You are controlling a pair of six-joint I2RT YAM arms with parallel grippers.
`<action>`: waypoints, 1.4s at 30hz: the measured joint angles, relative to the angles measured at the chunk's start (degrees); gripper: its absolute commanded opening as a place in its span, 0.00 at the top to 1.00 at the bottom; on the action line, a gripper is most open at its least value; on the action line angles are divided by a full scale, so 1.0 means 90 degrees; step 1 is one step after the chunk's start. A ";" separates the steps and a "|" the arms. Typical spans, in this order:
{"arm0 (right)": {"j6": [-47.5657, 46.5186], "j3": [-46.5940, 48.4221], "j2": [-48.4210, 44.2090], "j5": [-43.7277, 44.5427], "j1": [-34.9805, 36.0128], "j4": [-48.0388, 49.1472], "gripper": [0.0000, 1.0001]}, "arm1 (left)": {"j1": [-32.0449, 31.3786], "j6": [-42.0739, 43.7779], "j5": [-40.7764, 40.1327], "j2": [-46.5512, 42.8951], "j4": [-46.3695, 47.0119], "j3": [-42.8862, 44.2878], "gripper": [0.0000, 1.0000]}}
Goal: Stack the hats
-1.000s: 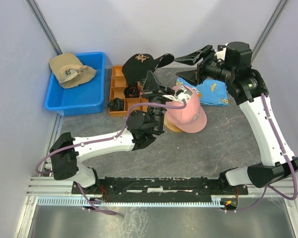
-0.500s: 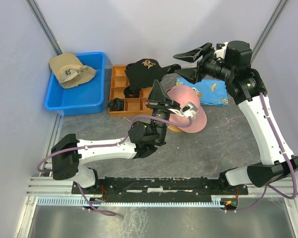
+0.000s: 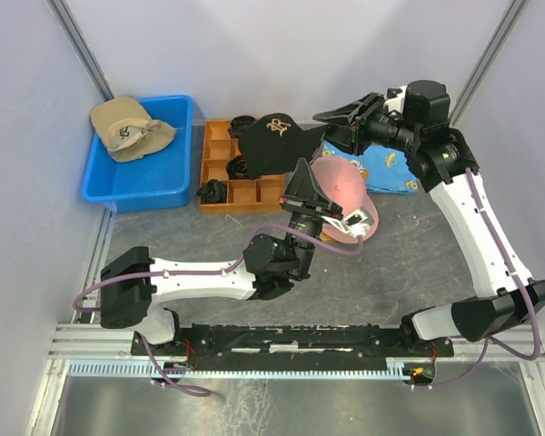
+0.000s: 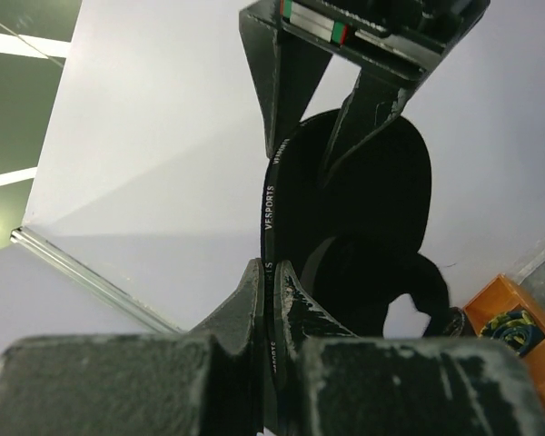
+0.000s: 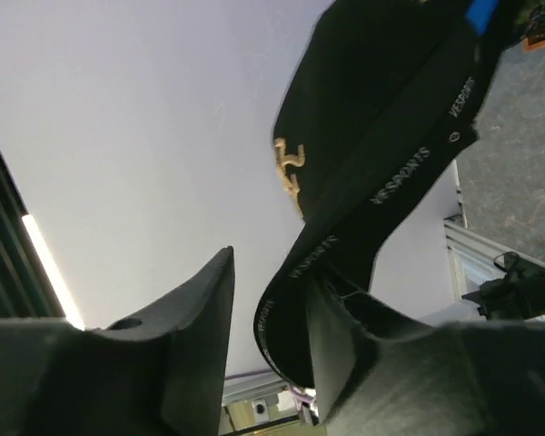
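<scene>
A black hat with a light emblem hangs in the air over the orange tray. My left gripper reaches up from below and is shut on its lettered inner band. My right gripper comes in from the right, and its open jaws straddle the same band. The band lies against one finger, with a gap to the other. The left wrist view shows the left gripper pinching the band edge. A pink hat lies on the table behind the left gripper. A tan hat rests in the blue bin.
The blue bin stands at the back left. Next to it is an orange divided tray with small black coiled bundles. A blue cartoon-print cloth lies under the right arm. Pale walls close in the back and sides.
The left gripper has carried the black hat rightward and turned it. The right gripper has barely moved, and its jaws have narrowed.
</scene>
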 measured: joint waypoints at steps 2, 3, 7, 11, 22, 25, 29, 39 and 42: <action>0.0005 -0.0095 0.0000 -0.0015 0.0000 0.0007 0.91 | -0.0039 0.0010 0.0000 0.0034 0.0041 0.0000 0.97; 0.0051 -0.0134 0.0000 -0.0022 0.0000 0.0010 0.97 | -0.0051 0.0019 -0.0019 0.0046 0.0068 0.0000 0.97; 0.0134 -0.0192 -0.0005 -0.0131 -0.0002 0.0158 1.00 | -0.0063 0.0029 -0.0141 0.0170 0.0085 0.0005 0.94; 0.0168 -0.0464 -0.0027 -0.0231 -0.0129 0.0486 1.00 | -0.0078 -0.0061 -0.0597 0.0323 -0.0053 0.0423 0.77; 0.1513 -0.2283 -0.0231 -0.0950 -0.1950 0.3619 1.00 | -0.0160 -0.4104 -0.1739 -0.1224 -0.3184 0.1156 0.63; 0.2074 -0.2412 -0.0032 -0.1018 -0.1957 0.4510 1.00 | 0.0075 -0.6399 -0.1671 -0.2433 -0.4585 0.1224 0.67; 0.2599 -0.2409 0.0192 -0.1088 -0.1945 0.6096 1.00 | 0.1270 -0.9369 -0.0937 -0.3606 -0.6212 0.1277 0.46; 0.2953 -0.2637 0.0345 -0.0865 -0.1979 0.9384 1.00 | 0.4920 -1.4122 0.3823 -0.2640 -0.8162 0.1698 0.36; 0.2977 -0.2936 0.0364 -0.0682 -0.2006 1.0190 1.00 | 0.6013 -1.5603 0.5438 -0.2266 -0.7499 0.0743 0.32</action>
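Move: The black hat is still held by its rim in the left fingers. Its middle is about 6 cm ahead and 4 cm left of the left hand, and some 8 cm left and 3 cm back of the right hand, close to level with both. The pink hat on its stand is roughly 4 cm back and 4 cm right of the right hand, 23 cm down. The orange tray lies about 10 cm ahead and 15 cm left of that hand, some 43 cm below. The right fingers, already round the black hat's edge, finish closing and pinch it; only then does the left hand open and let go. The left swings left and up some 18 cm, then forward and down, rolling over and tipping its fingers down. The right keeps its pinch and carries the hat about 10 cm right and forward, then lifts it, drawing back a little and tilting its fingers up some 40 degrees. ##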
